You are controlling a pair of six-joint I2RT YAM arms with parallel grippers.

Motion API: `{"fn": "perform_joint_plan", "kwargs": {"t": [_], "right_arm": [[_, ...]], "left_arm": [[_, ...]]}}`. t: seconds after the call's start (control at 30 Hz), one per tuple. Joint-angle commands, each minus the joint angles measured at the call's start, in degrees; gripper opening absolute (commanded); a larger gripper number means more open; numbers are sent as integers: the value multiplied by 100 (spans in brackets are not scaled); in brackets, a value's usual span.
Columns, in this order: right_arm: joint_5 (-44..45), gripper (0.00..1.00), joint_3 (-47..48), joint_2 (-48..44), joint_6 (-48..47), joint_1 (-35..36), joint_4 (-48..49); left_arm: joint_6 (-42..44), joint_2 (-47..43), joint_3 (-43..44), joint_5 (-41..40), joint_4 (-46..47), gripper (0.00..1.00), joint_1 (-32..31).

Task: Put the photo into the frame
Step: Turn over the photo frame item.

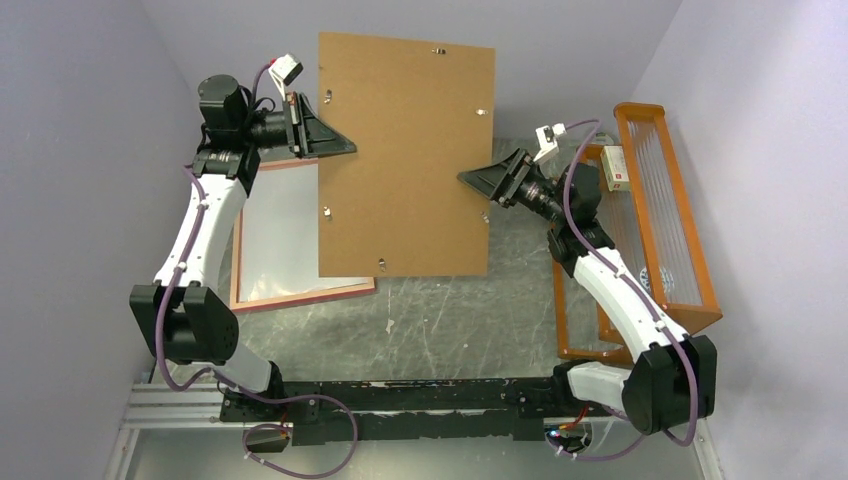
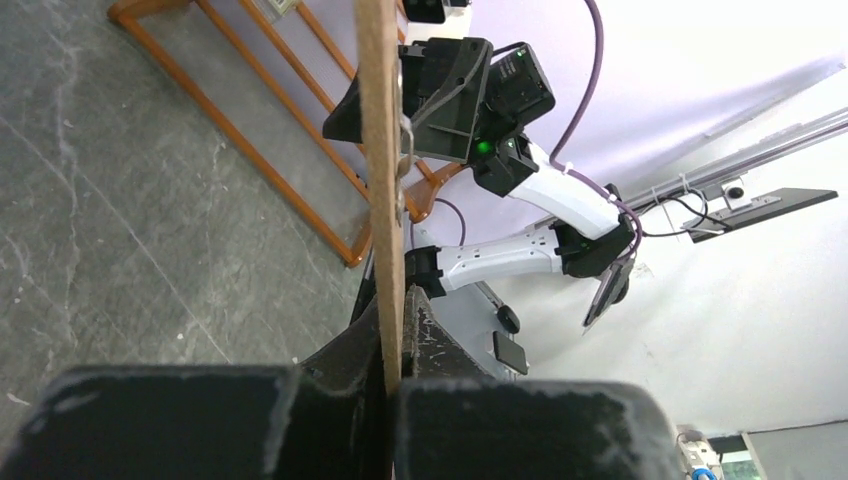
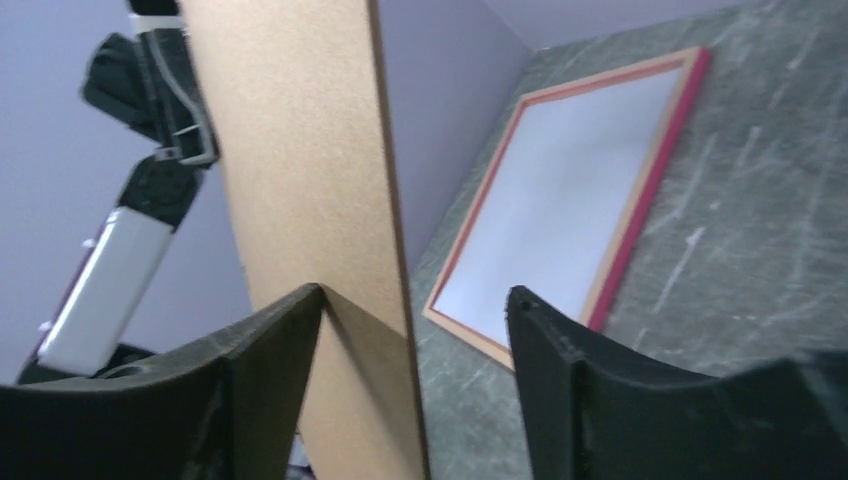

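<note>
The brown backing board (image 1: 405,150) is held up above the table, and my left gripper (image 1: 335,143) is shut on its left edge; the left wrist view shows the board (image 2: 380,150) pinched edge-on between the jaws of that gripper (image 2: 400,320). My right gripper (image 1: 475,180) stands open astride the board's right edge (image 3: 300,150): one finger lies against its face, the other is well apart. The frame (image 1: 300,296) lies back-up on the table at left, its pink edge (image 3: 640,200) showing. A white sheet (image 1: 280,240), apparently the photo's back, fills it.
An orange wire rack (image 1: 660,210) stands at the right behind my right arm, with a small white box (image 1: 615,168) at its far end. The grey scratched tabletop (image 1: 440,320) lies under the raised board. Purple walls close in on both sides.
</note>
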Motion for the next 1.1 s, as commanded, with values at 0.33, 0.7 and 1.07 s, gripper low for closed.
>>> {"fn": "perform_joint_plan", "kwargs": {"t": [0.33,0.7,1.07], "right_arm": [[-1038,5,-21,54,1332,-95,2438],[-564,0,-337,174,2649,-134,3109],[-235,0,-156,-15,1901,-312,1659]], "left_arm": [[-316,63,-41,87,329,6,165],[1494,172,180,-1010,-1955,76,653],[3043,149,150,-3991,-4047,93,1771]]}}
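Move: Between the right hand's half-open fingers stands the right edge of the raised brown board. The board's middle lies some 8 cm to that hand's left, 1 cm ahead and 4 cm higher; the white-filled frame lies on the table about 26 cm left, 1 cm ahead and 32 cm below, and the wooden rack 27 cm right, 2 cm back, 25 cm below. From the left hand, still pinching the left edge, the board's middle is about 8 cm right, level and neither ahead nor back. Closing on the board's right edge, the right fingers pinch it while that hand rises about 6 cm and draws back a little, rolling some 15 degrees with its left side rising, then sinks and comes forward most of the way again. Once they have shut, the left fingers open wide, let go of the left edge, and the left hand speeds off leftward, down and forward, about 11 cm left, turning some 30 degrees counter-clockwise. ##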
